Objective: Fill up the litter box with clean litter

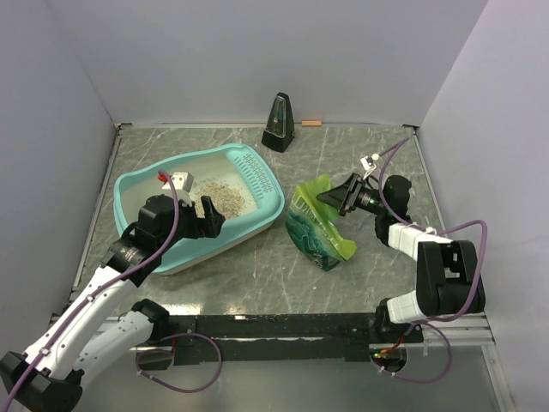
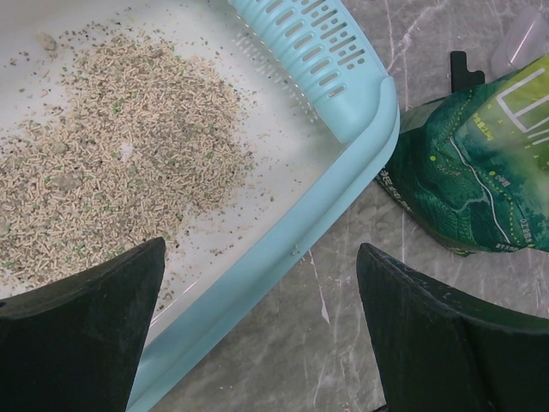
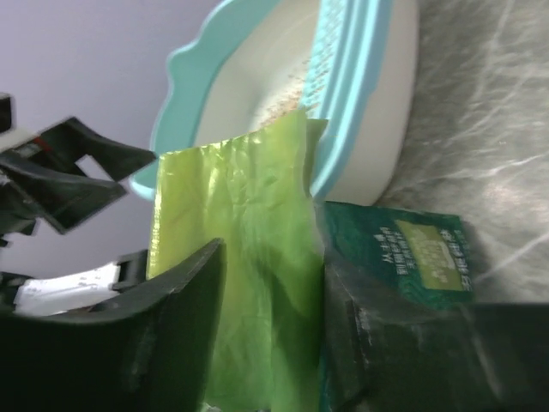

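Observation:
The teal litter box (image 1: 268, 209) sits left of centre with its sieve grid at the far right end. Clean litter (image 1: 225, 196) lies in a loose beige heap on its whitish floor (image 2: 111, 163). My left gripper (image 1: 206, 216) hangs open over the box's near right rim (image 2: 343, 172), one finger over the litter and one over the table, holding nothing (image 2: 262, 245). A green printed bag (image 1: 317, 227) stands right of the box. My right gripper (image 1: 333, 196) is at the bag's top, its fingers apart on either side of the yellow-green flap (image 3: 249, 197).
A black metronome (image 1: 279, 123) stands at the back wall with a small orange piece (image 1: 310, 123) beside it. Grey walls close in the marbled table on three sides. The bag stands close to the box's right rim (image 3: 360, 103).

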You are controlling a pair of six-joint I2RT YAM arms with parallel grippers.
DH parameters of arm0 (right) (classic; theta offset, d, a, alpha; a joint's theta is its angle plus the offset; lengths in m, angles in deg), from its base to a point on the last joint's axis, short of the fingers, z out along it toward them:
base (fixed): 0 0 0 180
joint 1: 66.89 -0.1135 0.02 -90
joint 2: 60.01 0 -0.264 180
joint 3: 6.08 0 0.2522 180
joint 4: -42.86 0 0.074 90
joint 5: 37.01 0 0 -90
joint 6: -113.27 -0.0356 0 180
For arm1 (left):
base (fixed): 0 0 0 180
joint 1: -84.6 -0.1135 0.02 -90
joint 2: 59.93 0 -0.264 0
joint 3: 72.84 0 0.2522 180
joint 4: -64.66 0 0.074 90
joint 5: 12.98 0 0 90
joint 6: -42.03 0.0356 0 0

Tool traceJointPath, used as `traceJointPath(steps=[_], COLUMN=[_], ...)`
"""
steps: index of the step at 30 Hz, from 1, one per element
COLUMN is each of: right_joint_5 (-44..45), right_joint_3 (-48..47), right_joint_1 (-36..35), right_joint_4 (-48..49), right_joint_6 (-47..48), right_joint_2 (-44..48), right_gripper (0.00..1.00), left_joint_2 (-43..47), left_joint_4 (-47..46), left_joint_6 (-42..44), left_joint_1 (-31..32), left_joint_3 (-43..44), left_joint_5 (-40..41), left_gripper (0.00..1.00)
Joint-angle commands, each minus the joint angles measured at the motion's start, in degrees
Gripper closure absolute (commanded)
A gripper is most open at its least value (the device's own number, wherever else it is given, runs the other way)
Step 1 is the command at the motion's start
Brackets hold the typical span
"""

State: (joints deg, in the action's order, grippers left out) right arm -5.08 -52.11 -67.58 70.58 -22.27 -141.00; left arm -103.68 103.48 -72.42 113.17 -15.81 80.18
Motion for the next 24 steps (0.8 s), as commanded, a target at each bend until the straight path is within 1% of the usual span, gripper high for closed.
traceJointPath(steps=[1,2,3,5,7,10,11,12,13,14,15,16,17,18,19,20,21,22,24], right_joint_5=[-3.5,-3.5,-3.0,-2.4,-1.2,-0.7,-0.4,2.2,4.4,6.9,9.5,12.2,12.7,13.3,16.2,18.1,19.9,21.3,23.2], right_joint_3=[1.0,1.1,1.2,1.3,0.9,-1.6,-4.6,-6.8,-9.3,-14.6,-17.1,-19.3,-23.3,-25.4,-27.6,-31.5,-33.2,-34.7,-37.9], right_joint_1=[0.4,0.4,0.4,0.4,0.4,-0.1,-1.5,-3.1,-4.7,-6.8,-11.2,-12.8,-14.2,-16.3,-18.3,-19.9,-21.9,-25.6,-28.7], right_joint_4=[11.3,11.2,10.7,9.7,6.1,-2.0,-5.9,-18.6,-25.1,-31.0,-37.1,-44.2,-47.7,-50.8,-57.8,-60.9,-63.3,-65.9,-70.3], right_joint_6=[-3.9,-3.9,-3.7,-2.8,-0.7,3.2,8.1,12.4,17.1,26.1,29.9,32.3,36.0,37.9,39.9,44.0,45.1,47.7,51.0], right_joint_2=[-0.1,0.3,1.6,3.6,7.8,14.4,16.2,20.0,22.0,23.6,25.7,26.1,26.5,26.4,26.1,26.0,25.2,24.8,23.1], right_gripper=[0.77,0.86,1.0,1.0,1.0,1.0,1.0,1.0,1.0,1.0,1.0,1.0,1.0,1.0,1.0,1.0,1.0,1.0,1.0], left_joint_2=[0.1,0.1,0.0,-0.1,0.0,-0.1,0.0,-0.2,-0.1,-0.1,-0.2,-0.2,-0.3,-0.3,-0.4,-0.3,-0.3,-0.1,0.2], left_joint_4=[-1.3,-1.2,-1.2,-1.2,-1.2,-1.2,-1.2,-1.0,-1.0,-0.9,-0.8,-0.8,-0.7,-0.7,-0.5,-0.5,-0.4,-0.3,-0.3], left_joint_6=[1.0,1.0,1.2,1.1,1.1,1.1,1.1,1.2,1.1,1.2,1.2,1.2,1.3,1.5,1.5,1.5,1.5,1.4,1.5], left_joint_1=[-0.3,-0.3,-0.3,-0.3,-0.3,-0.3,-0.3,-0.3,-0.3,-0.4,-0.3,-0.3,-0.3,-0.3,-0.3,-0.3,-0.3,-0.3,-0.3], left_joint_3=[0.9,0.9,0.9,1.0,1.0,1.0,1.1,1.1,1.2,1.2,1.2,1.1,1.2,1.2,1.3,1.4,1.5,1.4,1.5], left_joint_5=[-0.8,-0.8,-0.8,-0.8,-0.7,-0.5,-0.3,-0.4,-0.3,-0.2,-0.1,-0.2,0.0,0.0,0.3,0.4,0.8,1.0,1.8], left_gripper=[0.03,0.03,0.03,0.03,0.03,0.03,0.03,0.03,0.03,0.03,0.03,0.03,0.03,0.03,0.03,0.03,0.03,0.03,0.03])
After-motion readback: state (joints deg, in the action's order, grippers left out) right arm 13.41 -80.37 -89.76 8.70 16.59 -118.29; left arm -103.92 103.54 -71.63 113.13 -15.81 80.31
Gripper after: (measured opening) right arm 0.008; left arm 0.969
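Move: The right hand, its fingers pointing left and still part open, straddles the loose lime top of the litter bag. The bag's middle lies about 5 cm back, 5 cm to the left and 4 cm below. The litter box is centred some 32 cm to its left, level with it in reach, and the metronome about 16 cm farther out and 13 cm left. From the left hand, the bag is about 25 cm to the right, 1 cm farther out and 9 cm lower. Upward, after first shutting its fingers to pinch the lime plastic at the bag's top, the right hand pulls the bag about 12 cm higher. It also draws back some 8 cm and left 5 to 6 cm towards the litter box, rolling about 30 degrees around its fingers' line while keeping the pinch. ##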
